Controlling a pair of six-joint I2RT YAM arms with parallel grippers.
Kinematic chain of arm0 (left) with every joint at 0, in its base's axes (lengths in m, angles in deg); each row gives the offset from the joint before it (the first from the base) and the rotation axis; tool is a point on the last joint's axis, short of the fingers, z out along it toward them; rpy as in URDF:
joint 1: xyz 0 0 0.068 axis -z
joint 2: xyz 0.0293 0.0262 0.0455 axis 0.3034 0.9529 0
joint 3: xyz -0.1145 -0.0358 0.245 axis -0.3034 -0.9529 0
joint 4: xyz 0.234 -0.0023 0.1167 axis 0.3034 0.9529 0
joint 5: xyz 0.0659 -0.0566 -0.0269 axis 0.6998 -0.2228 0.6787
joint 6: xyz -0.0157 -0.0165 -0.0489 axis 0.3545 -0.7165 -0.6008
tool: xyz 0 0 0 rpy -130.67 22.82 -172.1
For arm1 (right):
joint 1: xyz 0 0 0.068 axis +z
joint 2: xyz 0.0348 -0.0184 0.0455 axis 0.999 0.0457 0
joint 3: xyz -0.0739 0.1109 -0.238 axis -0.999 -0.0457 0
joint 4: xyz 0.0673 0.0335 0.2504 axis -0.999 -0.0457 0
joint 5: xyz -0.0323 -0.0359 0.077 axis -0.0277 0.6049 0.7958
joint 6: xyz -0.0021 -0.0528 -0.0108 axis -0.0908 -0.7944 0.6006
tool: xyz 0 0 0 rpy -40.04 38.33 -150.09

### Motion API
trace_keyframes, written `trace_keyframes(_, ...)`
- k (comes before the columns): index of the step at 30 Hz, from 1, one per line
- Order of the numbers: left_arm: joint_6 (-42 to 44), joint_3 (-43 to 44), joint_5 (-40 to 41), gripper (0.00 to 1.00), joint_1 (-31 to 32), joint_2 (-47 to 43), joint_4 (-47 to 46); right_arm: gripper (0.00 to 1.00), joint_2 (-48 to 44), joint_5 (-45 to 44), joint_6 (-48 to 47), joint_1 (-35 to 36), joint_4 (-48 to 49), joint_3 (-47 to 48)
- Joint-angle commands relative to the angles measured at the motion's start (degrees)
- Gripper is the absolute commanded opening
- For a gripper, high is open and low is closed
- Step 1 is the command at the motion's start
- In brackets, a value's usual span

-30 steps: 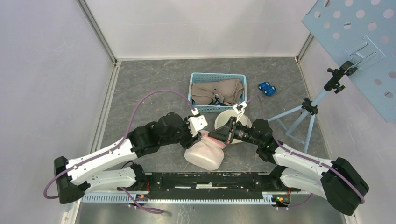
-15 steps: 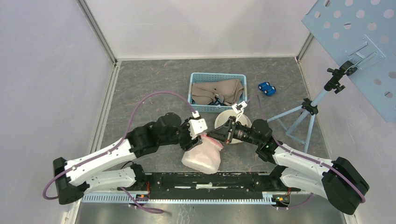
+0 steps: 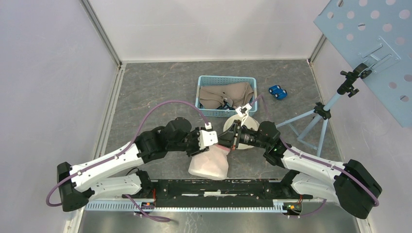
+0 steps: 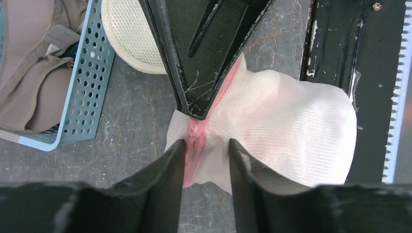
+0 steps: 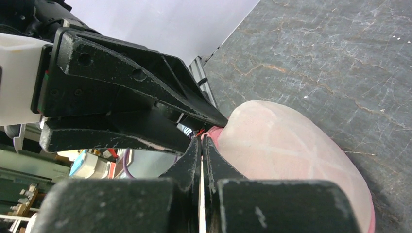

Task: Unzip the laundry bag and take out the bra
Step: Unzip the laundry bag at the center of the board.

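The laundry bag (image 3: 210, 166), white mesh with a pink zip edge, is held up above the grey table between the arms. In the left wrist view the bag (image 4: 291, 121) fills the middle. My left gripper (image 4: 206, 145) straddles its near corner, with bunched pink zip fabric filling the gap between the fingers. My right gripper (image 4: 197, 112) comes in from the side, shut, its tip on the pink zip line (image 4: 194, 133). In the right wrist view the right gripper (image 5: 201, 140) is pressed shut against the bag (image 5: 291, 155). The zip pull cannot be made out. The bra is hidden inside the bag.
A blue basket (image 3: 201, 85) holding beige garments (image 3: 226, 94) stands behind the bag. A white round mesh piece (image 3: 232, 124) sits between them, and a blue toy car (image 3: 277, 91) to the right. A tripod (image 3: 316, 116) with a perforated board stands at the far right. A black rail (image 3: 218, 187) runs along the near edge.
Both grippers have shifted: the left one only barely, the right one leftward along the pink edge. The bag has been drawn slightly left and toward the arms.
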Motion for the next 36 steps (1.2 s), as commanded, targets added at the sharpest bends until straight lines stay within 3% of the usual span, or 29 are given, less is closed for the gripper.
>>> trace_keyframes(1,2.39,1.95,-1.07,0.40,-0.49,0.46,-0.58,0.00,-0.48,1.66,-1.33,0.36,2.11,3.41)
trace_keyframes(6,0.37,0.90,-0.02,0.26,-1.70,-1.64,-1.86,0.00,-1.01,1.25,-1.92,0.45,1.22,3.53)
trace_keyframes(8,0.03,0.73,0.36,0.31,-2.32,-2.29,-2.16,0.00,-0.87,1.44,-1.84,0.40,1.31,3.52)
trace_keyframes(10,-0.09,0.56,1.15,0.43,-2.77,-2.88,-2.91,0.00,-0.92,1.62,-1.69,0.41,1.45,3.52)
trace_keyframes(19,-0.13,1.21,-1.81,0.49,-3.36,0.92,-4.24,0.00,-0.59,3.21,-1.25,0.49,2.31,4.24)
trace_keyframes(21,-0.32,1.40,-3.83,0.45,-3.41,1.68,-4.25,0.00,-0.72,3.21,-1.09,0.49,2.63,4.13)
trace_keyframes(29,-1.11,0.82,-1.08,0.03,-4.54,-1.27,-5.30,0.00,-2.57,0.85,-3.77,-1.19,-1.14,5.72)
trace_keyframes(36,-1.79,0.26,1.87,0.02,-7.90,-4.49,-10.71,0.00,-3.14,-1.94,-9.23,-6.45,-8.59,11.32)
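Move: The left gripper is half open around the bag's pink zipper edge; the stretch of tape it will pinch lies about 1 cm ahead, 1 cm to its right and 1 cm below. From the right gripper, already shut on the zipper's end, that tape is about 2 cm to the left and 1 cm down. From the left hand, the bag's body hangs about 7 cm back and 6 cm lower, the round mesh bag is some 4 cm ahead and 12 cm right, and the basket some 19 cm ahead and 6 cm right, both well below. Ease the left gripper about 1.5 cm forward, half closing and reopening its fingers as it goes, then shut them on the pink zipper tape just beside the right gripper's tips. Keep the right gripper clamped and nearly still until then; then lift both hands forward and up together, some 3 cm, drawing them slightly apart. ##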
